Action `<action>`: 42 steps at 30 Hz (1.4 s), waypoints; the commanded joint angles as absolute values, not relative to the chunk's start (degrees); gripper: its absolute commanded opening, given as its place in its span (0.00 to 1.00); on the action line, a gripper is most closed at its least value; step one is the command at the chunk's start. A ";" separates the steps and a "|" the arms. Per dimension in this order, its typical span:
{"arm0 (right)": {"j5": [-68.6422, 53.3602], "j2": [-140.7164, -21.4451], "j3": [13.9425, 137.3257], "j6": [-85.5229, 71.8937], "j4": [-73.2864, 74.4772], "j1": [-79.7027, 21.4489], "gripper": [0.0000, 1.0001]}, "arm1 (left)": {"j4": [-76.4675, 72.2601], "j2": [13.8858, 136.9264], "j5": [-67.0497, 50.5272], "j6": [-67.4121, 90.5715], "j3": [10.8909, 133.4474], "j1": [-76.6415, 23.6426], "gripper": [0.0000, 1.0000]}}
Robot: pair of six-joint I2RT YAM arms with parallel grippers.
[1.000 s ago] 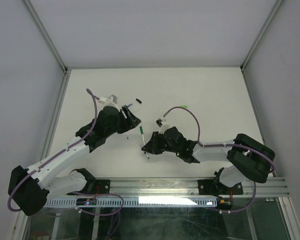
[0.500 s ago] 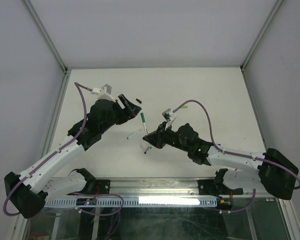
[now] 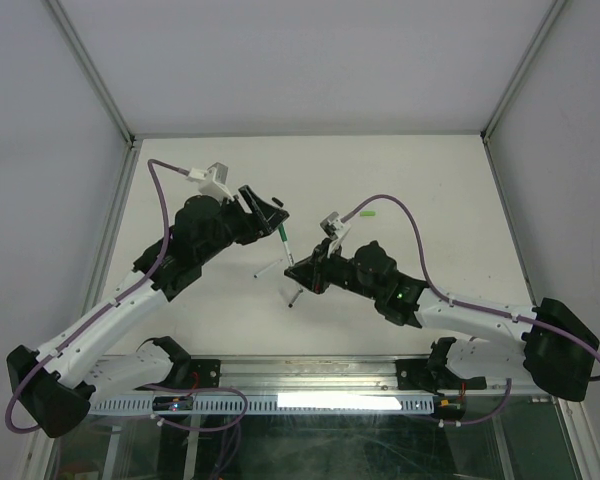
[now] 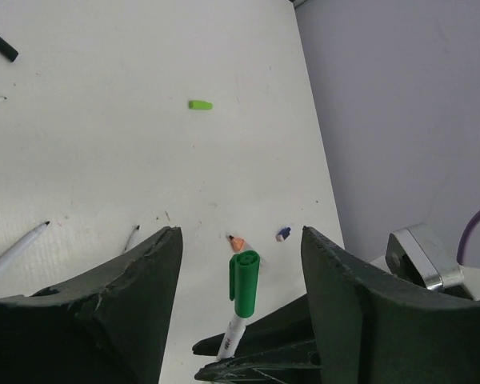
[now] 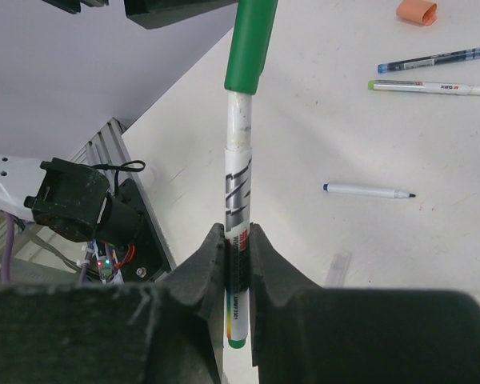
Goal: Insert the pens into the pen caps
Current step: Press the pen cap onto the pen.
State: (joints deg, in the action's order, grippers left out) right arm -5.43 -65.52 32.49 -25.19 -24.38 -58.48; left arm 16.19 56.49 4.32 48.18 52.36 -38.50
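My right gripper (image 5: pixel 237 236) is shut on the white barrel of a pen (image 5: pixel 238 184) that wears a dark green pen cap (image 5: pixel 250 44); it holds the pen above the table. In the top view that pen (image 3: pixel 285 248) points toward my left gripper (image 3: pixel 265 212). The left gripper (image 4: pixel 240 232) is open, and the green cap (image 4: pixel 245 284) stands between its fingers with a gap on each side. Loose caps lie on the table: light green (image 4: pixel 200 105), black (image 4: pixel 0 44), orange (image 4: pixel 238 242) and blue (image 4: pixel 283 234).
More pens lie on the table: a blue one (image 5: pixel 436 61), one with a light green end (image 5: pixel 432 87), a white one with a blue tip (image 5: pixel 366 190), another white one (image 3: pixel 270 268). The aluminium rail (image 3: pixel 320 372) runs along the near edge.
The right arm has stretched out and carried the green-capped pen up. The left gripper has lifted away toward the far side, with its jaws now either side of the cap.
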 commanded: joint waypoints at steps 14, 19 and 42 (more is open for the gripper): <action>-6.58 -65.29 37.56 -23.04 -25.94 -58.45 0.00 | 10.18 58.23 -2.04 46.31 53.50 -37.90 0.40; -5.53 -66.07 39.53 -23.53 -22.10 -58.49 0.00 | 10.01 57.93 -2.02 46.20 53.18 -37.88 0.27; 0.51 -70.84 47.47 -30.14 -13.21 -58.04 0.00 | 9.93 57.88 -2.58 43.69 51.91 -37.96 0.00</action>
State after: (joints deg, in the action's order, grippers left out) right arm -2.83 -69.93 44.14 -28.82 -12.88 -58.70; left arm 12.84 58.63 -0.01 44.49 52.21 -37.43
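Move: The green pen cap, already on the tip of the pen that the right hand holds, sits just off the left hand's open fingers: about 1 cm back, 2 cm right and 2 cm below. The right gripper is some 7 cm back, 2 cm right and 8 cm below the left hand; a loose white pen lies roughly 3 cm ahead, 5 cm left and 24 cm below it. From the right hand the cap is about 6 cm ahead, straight in front and 6 cm up. The left fingers close from about two-thirds open and pinch the green cap, after that hand has slid some 1.5 cm right. Meanwhile the right hand, still gripping the pen, lifts it about 2 cm up towards the left gripper, then pushes roughly 1.5 cm forward and left, its wrist tipping slightly; the left hand, cap pinched, drifts barely a centimetre the same way. ##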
